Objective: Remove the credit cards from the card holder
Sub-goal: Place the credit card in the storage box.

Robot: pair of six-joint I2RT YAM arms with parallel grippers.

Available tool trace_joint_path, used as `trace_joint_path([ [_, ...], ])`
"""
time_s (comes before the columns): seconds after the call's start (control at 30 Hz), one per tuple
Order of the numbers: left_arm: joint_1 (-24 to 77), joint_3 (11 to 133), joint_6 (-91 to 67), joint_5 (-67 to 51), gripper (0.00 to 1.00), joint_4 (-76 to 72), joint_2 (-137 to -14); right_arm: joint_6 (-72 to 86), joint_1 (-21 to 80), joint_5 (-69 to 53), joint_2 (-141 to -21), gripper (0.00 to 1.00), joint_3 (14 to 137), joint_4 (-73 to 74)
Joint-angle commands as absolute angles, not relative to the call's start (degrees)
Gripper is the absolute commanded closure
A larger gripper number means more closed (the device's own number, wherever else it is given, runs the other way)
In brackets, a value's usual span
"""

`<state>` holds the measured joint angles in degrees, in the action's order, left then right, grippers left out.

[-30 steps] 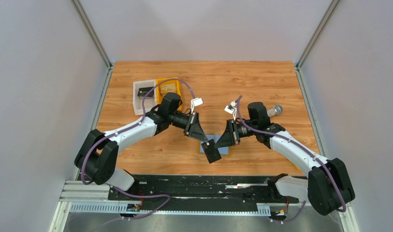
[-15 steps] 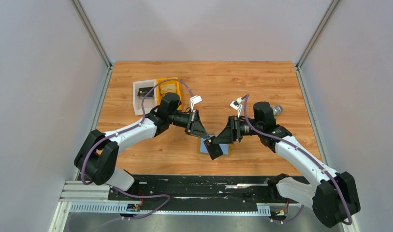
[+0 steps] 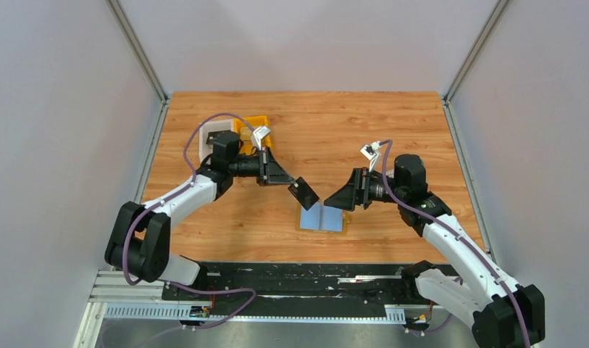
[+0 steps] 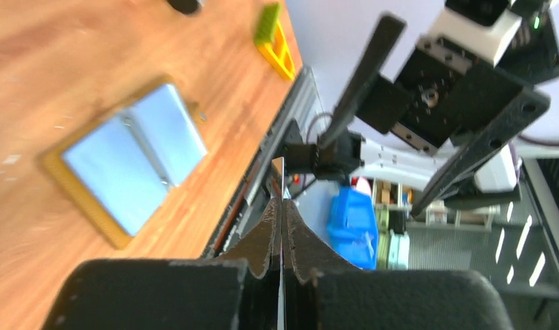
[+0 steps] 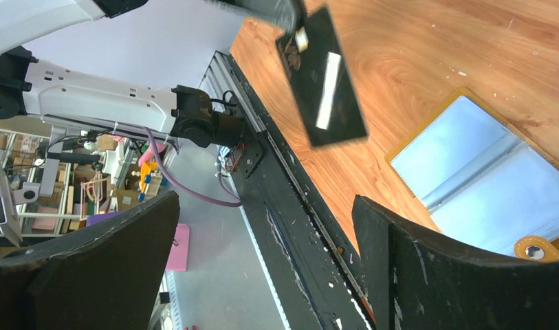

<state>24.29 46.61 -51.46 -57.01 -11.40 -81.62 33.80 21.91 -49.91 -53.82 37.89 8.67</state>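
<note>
The card holder (image 3: 322, 218) lies open and flat on the wooden table, two light-blue panels edged in tan; it also shows in the left wrist view (image 4: 128, 161) and the right wrist view (image 5: 493, 180). My left gripper (image 3: 294, 185) is shut on a black credit card (image 3: 304, 193), held in the air up and left of the holder. That card is edge-on between the jaws (image 4: 282, 203) and faces the right wrist camera (image 5: 324, 82). My right gripper (image 3: 340, 197) hangs wide open just right of the holder, with nothing between its fingers (image 5: 262, 275).
A white bin (image 3: 211, 139) and an orange bin (image 3: 253, 127) stand at the back left, behind the left arm. A yellow and green object (image 4: 276, 38) lies on the table's right side. A black rail (image 5: 297, 206) runs along the near table edge.
My left gripper has lifted the black card up and to the left, away from the holder. My right gripper has opened wide and drawn back to the right, leaving the holder flat.
</note>
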Motion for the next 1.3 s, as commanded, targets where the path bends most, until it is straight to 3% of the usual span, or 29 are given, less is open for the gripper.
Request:
trace_joint_path([
  [0.0, 17.3, 46.0, -52.3, -55.5, 1.0, -12.7, -78.9, 34.3, 21.5, -47.5, -52.3, 0.0, 38.3, 8.3],
  [0.47, -10.2, 54.4, -50.3, -43.7, 1.0, -4.4, -78.1, 32.8, 21.4, -47.3, -52.4, 0.0, 37.0, 8.3],
  [0.6, -15.5, 56.4, -53.3, -40.4, 1.0, -8.6, -81.0, 32.3, 21.3, -47.4, -52.9, 0.0, 37.2, 8.3],
  [1.27, -19.4, 73.5, -45.6, -34.3, 1.0, -5.7, -102.1, 30.9, 20.5, -47.2, -56.4, 0.0, 38.3, 8.4],
])
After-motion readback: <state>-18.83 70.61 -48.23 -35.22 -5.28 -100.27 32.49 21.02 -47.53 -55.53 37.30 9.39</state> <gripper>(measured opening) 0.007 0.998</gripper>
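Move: The left hand, with the black card already pinched in its fingers, has the white storage box about 28 cm ahead and 26 cm to its left, some 17 cm lower. A black card already lies in that box, about 2 cm beyond its middle. The yellow box stands 12 cm to the right of the white one, and the open card holder lies level with the hand, 9 cm to its right. From the right hand the white box is roughly 35 cm ahead and 37 cm left. Keeping its pinch on the black card, the left hand swings quickly left and forward, roughly 40 cm in all, from beside the card holder to the left side of the white storage box. It turns about 60 degrees counter-clockwise on the way, rises some 4 cm past the halfway point, then slows and sinks by as much. ##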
